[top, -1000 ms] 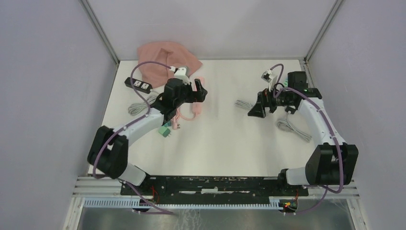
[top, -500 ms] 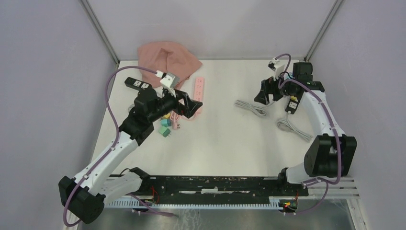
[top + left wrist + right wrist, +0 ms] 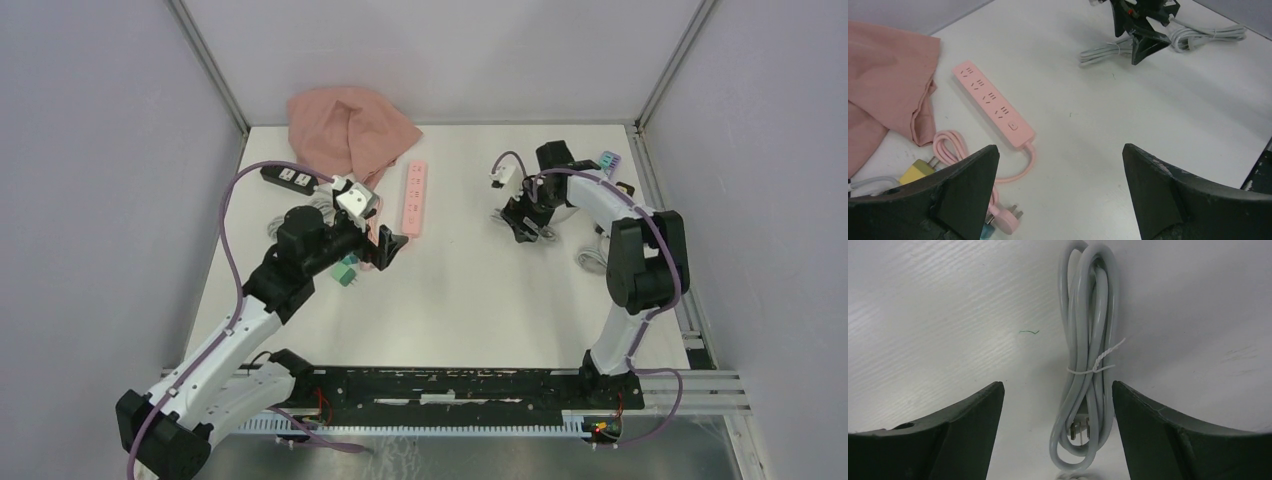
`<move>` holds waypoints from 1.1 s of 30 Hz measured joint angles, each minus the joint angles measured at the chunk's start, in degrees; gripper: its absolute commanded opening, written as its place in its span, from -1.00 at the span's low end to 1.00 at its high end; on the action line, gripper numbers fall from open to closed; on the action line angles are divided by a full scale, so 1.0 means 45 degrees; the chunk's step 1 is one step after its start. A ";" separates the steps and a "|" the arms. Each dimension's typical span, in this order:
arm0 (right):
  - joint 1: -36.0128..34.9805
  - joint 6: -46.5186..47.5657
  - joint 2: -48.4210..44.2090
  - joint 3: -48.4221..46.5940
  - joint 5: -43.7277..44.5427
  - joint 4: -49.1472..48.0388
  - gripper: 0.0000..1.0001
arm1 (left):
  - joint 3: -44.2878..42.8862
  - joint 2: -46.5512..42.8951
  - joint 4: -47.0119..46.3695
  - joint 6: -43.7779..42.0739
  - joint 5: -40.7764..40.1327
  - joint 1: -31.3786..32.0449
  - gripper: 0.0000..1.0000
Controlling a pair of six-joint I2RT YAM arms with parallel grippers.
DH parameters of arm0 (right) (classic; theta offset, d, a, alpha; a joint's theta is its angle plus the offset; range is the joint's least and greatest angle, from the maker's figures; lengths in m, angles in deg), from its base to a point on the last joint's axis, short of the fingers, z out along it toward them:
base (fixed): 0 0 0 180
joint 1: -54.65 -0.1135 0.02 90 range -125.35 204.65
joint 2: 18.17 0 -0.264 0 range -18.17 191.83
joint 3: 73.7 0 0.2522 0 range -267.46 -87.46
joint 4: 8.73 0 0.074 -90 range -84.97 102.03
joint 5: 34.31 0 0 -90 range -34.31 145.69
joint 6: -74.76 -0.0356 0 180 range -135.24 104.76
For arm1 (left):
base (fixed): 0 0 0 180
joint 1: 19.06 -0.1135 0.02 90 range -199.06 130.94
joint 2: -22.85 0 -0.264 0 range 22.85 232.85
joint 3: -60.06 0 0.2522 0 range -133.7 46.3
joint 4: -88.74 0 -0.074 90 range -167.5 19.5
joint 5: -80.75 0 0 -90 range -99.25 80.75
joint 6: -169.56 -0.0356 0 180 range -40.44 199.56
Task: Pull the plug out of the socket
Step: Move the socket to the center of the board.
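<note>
A pink power strip lies flat at the back middle, and all its sockets show empty. Its pink cord curls to a loose pink plug on the table. My left gripper hangs open above the table, just near of the strip, holding nothing. A tied grey cord bundle lies under my right gripper. That gripper is open, its jaws on either side of the bundle's end, where a grey plug's prongs show.
A black power strip lies at the back left; I cannot tell if anything is plugged in. A pink cloth is at the back. Green and yellow adapters sit by the left arm. A second grey cord lies right.
My left arm has drawn back toward the near left, uncovering the pink strip. My right arm has swung left and down over the grey cord bundle, its jaws narrowing somewhat.
</note>
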 measured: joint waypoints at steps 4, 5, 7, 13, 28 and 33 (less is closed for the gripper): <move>-0.0520 0.0117 0.0665 -0.0102 0.1574 -0.0471 0.59 | 0.0117 -0.0311 0.0005 -0.0325 -0.0413 0.0000 0.99; -0.0568 0.0136 0.0782 -0.0102 0.1802 -0.0529 0.56 | 0.0121 -0.0325 0.0005 -0.0330 -0.0495 0.0000 0.99; -0.0636 0.0141 0.1030 -0.0131 0.2259 -0.0597 0.48 | 0.0136 -0.0296 0.0005 -0.0345 -0.0602 0.0000 0.99; -0.0680 0.0146 0.1360 -0.0219 0.2977 -0.0729 0.06 | 0.0141 -0.0233 0.0107 -0.0364 -0.0631 0.0000 0.99; -0.2089 0.0563 -0.0418 0.0962 0.1588 -0.0209 -0.99 | 0.0146 -0.0257 0.0185 -0.0525 -0.0840 -0.0005 1.00; -0.4284 -0.0092 -0.1535 0.1909 -0.0010 -0.0058 -1.00 | 0.0209 -0.0568 0.0155 -0.0593 -0.1384 -0.0015 1.00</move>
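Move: The grey cord bundle lies almost beneath the right hand, about 2 cm ahead, level sideways and 4 cm below. On the table, its purple socket is some 14 cm ahead and 19 cm right of this hand; the black socket at right is 6 cm ahead and 24 cm right, and another grey coil 7 cm back and 17 cm right. From the left hand, the bundle lies about 31 cm right, 7 cm ahead and 22 cm below. Right hand sinks some 4 cm, pinches the grey cord bundle, then pulls left and back about 16 cm. ##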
